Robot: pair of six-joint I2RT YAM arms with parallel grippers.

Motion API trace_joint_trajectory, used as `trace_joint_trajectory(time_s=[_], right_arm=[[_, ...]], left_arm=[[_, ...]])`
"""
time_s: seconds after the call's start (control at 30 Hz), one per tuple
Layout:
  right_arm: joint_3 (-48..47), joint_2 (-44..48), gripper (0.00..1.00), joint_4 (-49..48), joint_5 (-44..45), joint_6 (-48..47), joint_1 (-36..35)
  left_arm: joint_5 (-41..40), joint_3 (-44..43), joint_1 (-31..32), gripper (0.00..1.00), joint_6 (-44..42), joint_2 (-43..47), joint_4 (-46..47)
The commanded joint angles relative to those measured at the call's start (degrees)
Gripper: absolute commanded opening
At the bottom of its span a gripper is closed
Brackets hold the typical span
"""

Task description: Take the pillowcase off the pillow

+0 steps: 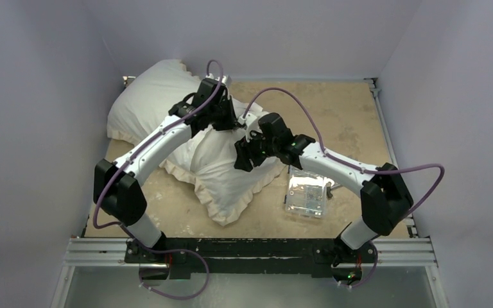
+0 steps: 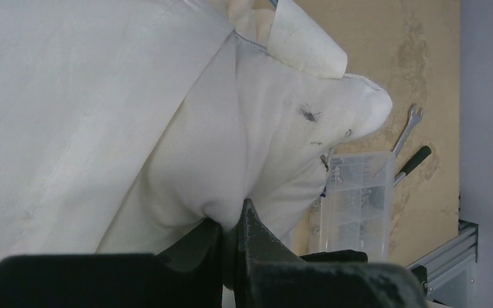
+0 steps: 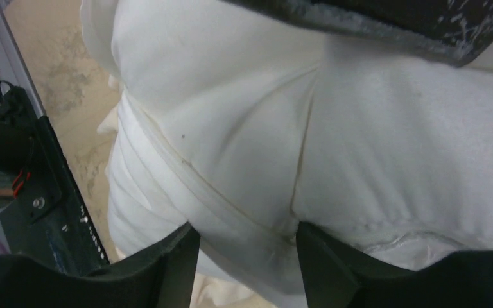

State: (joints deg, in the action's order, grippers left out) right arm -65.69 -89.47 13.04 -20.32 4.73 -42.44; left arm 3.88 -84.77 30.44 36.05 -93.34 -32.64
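The plump white pillow point(image 1: 151, 96) lies at the back left, its lower part inside the white pillowcase point(image 1: 221, 186) with a cream frill. My left gripper point(image 1: 231, 125) point(image 2: 231, 221) is shut on a pinch of the pillow point(image 2: 282, 128), near its speckled corner. The pillowcase point(image 2: 70, 115) drapes beside it. My right gripper point(image 1: 242, 157) point(image 3: 245, 228) is just in front of the left one. Its jaws stand wide apart, straddling the hemmed edge of the pillowcase point(image 3: 199, 192) below the pillow point(image 3: 231, 96). The fabric bulges between the fingers point(image 3: 180, 256).
A clear plastic compartment box point(image 1: 306, 194) point(image 2: 356, 199) sits on the tan table just right of the pillowcase. Next to it lie a wrench point(image 2: 407, 128) and a black-handled tool point(image 2: 417, 159). The metal rail point(image 1: 250, 250) runs along the near edge, and walls close the sides.
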Motion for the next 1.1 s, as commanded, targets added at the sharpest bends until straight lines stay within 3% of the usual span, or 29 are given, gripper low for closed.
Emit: trace_joint_trajectory(time_s=[0.0, 0.2, 0.37, 0.47, 0.67, 0.83, 1.07], right_arm=[[-0.7, 0.4, 0.52, -0.9, -4.6, -1.9, -1.5], [6.5, 5.9, 0.15, -0.6, -5.4, -0.3, -3.3], [11.2, 9.3, 0.1, -1.6, -4.7, 2.6, -6.2], [14.4, 10.9, 0.0, -3.7, -4.4, 4.7, -8.0], [21.2, 10.5, 0.0, -9.0, -4.1, 9.8, -12.0], [22.3, 7.2, 0.0, -9.1, -5.9, 10.9, -16.6], [23.2, 5.6, 0.0, -6.7, -5.9, 10.6, -18.7]], left_arm=[[-1.5, -6.0, -0.8, 0.0, -2.5, -1.4, 2.5], [-2.8, -11.6, -0.9, 0.0, -2.7, -5.3, 1.9], [-3.6, -15.8, -1.1, 0.0, -1.5, -9.5, 2.0], [-4.3, -18.1, -1.3, 0.0, -0.3, -11.5, 2.5], [-6.4, -23.9, -1.8, 0.0, 1.9, -14.8, 3.8], [-14.4, -24.0, -2.8, 0.0, 3.1, -15.4, 6.7], [-13.9, -28.9, -7.5, 0.0, 7.3, -18.2, 8.1]])
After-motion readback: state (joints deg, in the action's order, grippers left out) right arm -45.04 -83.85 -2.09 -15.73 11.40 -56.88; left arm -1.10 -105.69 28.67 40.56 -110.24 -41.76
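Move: The near edge of the pillowcase mouth lies practically between the right hand's half-open fingers, perhaps 1 cm below. The pillowcase's frilled near corner is some 20 cm back, 6 cm left and 14 cm below that hand, and the clear plastic box about 11 cm back and 20 cm to its right, 14 cm down. The left hand already holds the bunched pillow end; the mouth edge is about 10 cm back, 3 cm right and 6 cm below it. The right fingers shut on the near edge of the pillowcase mouth and draw it back towards the bases about 11 cm, sinking some 6 cm on the way, mostly in the later half, towards the frilled near corner. Meanwhile the left hand, keeping its pinch on the pillow, goes forward about 6 cm, away from the right, first drifting right and then back, with a slight counter-clockwise turn. ##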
